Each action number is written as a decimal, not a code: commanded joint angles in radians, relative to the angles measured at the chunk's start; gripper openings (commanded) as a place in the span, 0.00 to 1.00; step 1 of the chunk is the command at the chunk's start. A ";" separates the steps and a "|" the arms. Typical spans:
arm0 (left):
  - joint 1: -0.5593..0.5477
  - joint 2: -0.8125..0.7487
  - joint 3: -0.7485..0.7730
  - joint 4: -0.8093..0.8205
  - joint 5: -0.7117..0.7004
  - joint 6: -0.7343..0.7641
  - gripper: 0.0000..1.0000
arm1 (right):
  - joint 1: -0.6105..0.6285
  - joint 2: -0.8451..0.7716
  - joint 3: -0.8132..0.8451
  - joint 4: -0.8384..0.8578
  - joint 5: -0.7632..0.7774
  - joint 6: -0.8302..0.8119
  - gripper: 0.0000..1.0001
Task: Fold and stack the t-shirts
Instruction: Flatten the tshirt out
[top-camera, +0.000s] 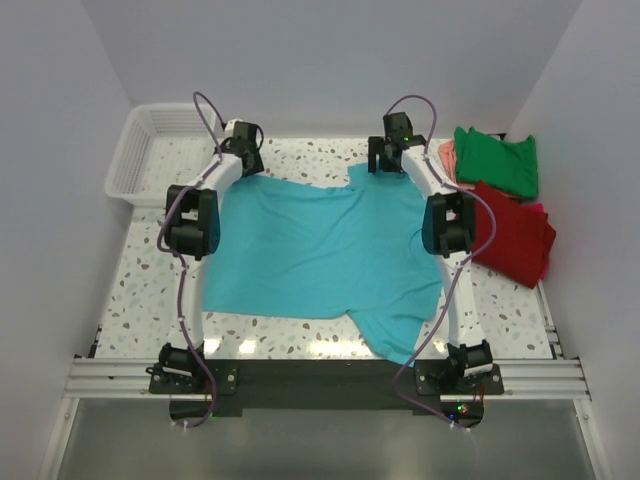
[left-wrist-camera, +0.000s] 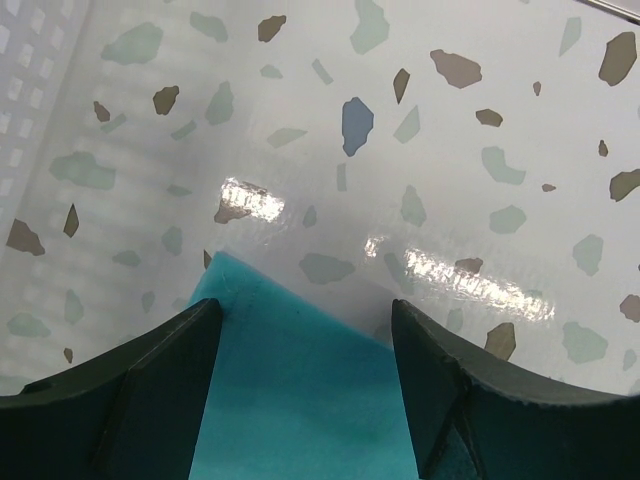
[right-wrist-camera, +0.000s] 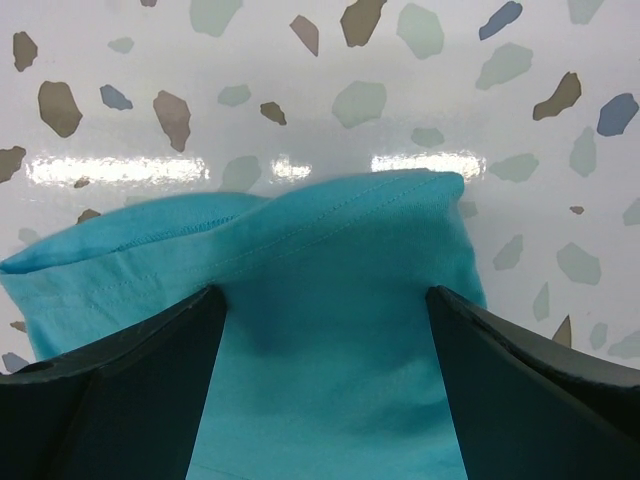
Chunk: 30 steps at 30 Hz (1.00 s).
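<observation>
A turquoise t-shirt lies spread flat across the middle of the table, one sleeve hanging toward the near edge. My left gripper hovers over its far left corner. In the left wrist view that gripper is open, and the shirt's pointed corner lies between the fingers. My right gripper is over the far right sleeve. It stands open too, with the hemmed sleeve edge lying under it. Folded red, green and salmon-pink t-shirts are piled at the right.
A white lattice basket stands at the far left corner of the speckled table. White walls close in on the left, back and right. Both arm bases are bolted to a rail at the near edge.
</observation>
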 joint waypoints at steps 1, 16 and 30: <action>0.002 0.029 0.026 0.008 -0.009 0.013 0.74 | -0.042 -0.032 -0.035 -0.037 0.052 -0.015 0.87; 0.002 -0.028 0.009 0.112 0.019 0.016 0.74 | -0.064 -0.133 -0.068 0.025 0.018 0.009 0.86; 0.002 -0.088 0.018 0.158 0.003 0.047 0.77 | -0.062 -0.207 -0.053 0.108 0.047 0.031 0.86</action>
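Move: The right hand, wide open, stands low on the teal t-shirt, whose far right corner is about 4 cm ahead and 4 cm right, with the tip of that sleeve's edge 10 cm left and 1 cm ahead. From that hand the pink cloth lies some 17 cm right and 2 cm ahead, the green shirt 28 cm right and 3 cm ahead. The left hand has the shirt's far left corner about 3 cm left and 1 cm ahead, the white basket some 24 cm left and 4 cm ahead. With its open fingertips still on the cloth, the right hand drags the far right part of the t-shirt to the right by about 3.5 cm, then stops and lifts clear of it, straight up some 8 cm, the fingers tipping slightly upward. The left hand, also open at its own corner, eases forward about 2 cm, drifting a little right, and rises slowly late on with a slight upward tilt. ##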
